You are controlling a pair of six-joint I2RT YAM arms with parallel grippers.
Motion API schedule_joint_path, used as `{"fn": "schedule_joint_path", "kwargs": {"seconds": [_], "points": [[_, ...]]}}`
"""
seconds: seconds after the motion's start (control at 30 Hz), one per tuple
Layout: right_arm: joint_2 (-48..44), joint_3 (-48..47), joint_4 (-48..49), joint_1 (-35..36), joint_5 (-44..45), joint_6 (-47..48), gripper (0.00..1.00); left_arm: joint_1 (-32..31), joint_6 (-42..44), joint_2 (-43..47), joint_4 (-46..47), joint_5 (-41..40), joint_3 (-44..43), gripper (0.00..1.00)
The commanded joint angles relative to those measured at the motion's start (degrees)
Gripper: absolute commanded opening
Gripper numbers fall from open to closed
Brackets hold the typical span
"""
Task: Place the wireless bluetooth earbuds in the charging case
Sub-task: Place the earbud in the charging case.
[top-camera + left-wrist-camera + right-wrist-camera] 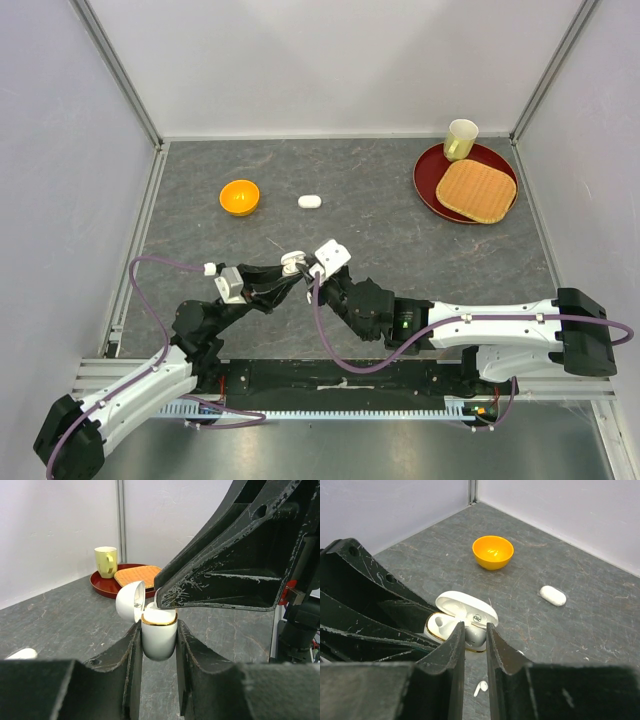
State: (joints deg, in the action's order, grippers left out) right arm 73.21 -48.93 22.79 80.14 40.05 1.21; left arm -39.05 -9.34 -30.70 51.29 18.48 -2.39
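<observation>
The open white charging case [159, 640] with its gold rim is gripped by its body in my left gripper [159, 630], held above the table with the lid [131, 601] tipped back. From above, my right gripper [475, 627] is shut on a white earbud [476, 636], holding it at the right socket of the case [440, 625]. The left socket shows white inside. Another earbud [480, 687] lies on the table below. In the top view both grippers meet over the case [293, 262] at the near middle.
A second, closed white case [309, 201] lies mid-table, with an orange bowl [240, 196] to its left. At the back right stands a red plate [428, 190] carrying a woven mat [476, 189] and a yellow cup [460, 139]. Walls enclose three sides.
</observation>
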Motion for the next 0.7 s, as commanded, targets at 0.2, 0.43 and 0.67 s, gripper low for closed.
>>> {"fn": "schedule_joint_path", "kwargs": {"seconds": [0.2,0.43,0.67], "points": [[0.61,-4.33,-7.83,0.72,0.54,-7.18,0.21,0.02,0.03,0.99,4.87,-3.28,2.31,0.02],[-1.48,-9.26,-12.33,0.72,1.43,-11.93,0.58,0.02,0.11,0.46,4.52,-3.01,2.31,0.02],[-10.01,-7.06,-8.11,0.2,5.2,-15.36,0.87,0.02,0.55,1.78,4.0,-4.07,3.36,0.02]]}}
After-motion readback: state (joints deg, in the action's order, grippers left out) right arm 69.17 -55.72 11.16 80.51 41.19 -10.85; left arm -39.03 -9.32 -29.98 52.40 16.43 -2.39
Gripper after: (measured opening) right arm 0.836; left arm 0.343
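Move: The charging case, held open in the left fingers about 1 cm ahead, right of and above the left hand point, lies some 2 cm left of the right hand point and 1 cm below it; the right fingers still pinch the earbud in its socket. From the right hand, one loose earbud lies on the table about 3 cm ahead, 1 cm left and 20 cm down, another some 13 cm ahead with no sideways offset, equally low. Keep the left gripper shut on the charging case and let it ease up only about 1 cm. Hold the right fingertips at the socket with a slight dip, then spread them wide to let go of the earbud and lift away from the case, about 4 cm up and slightly back, tipping the hand down and rolling its left side up, some 10 degrees each. ##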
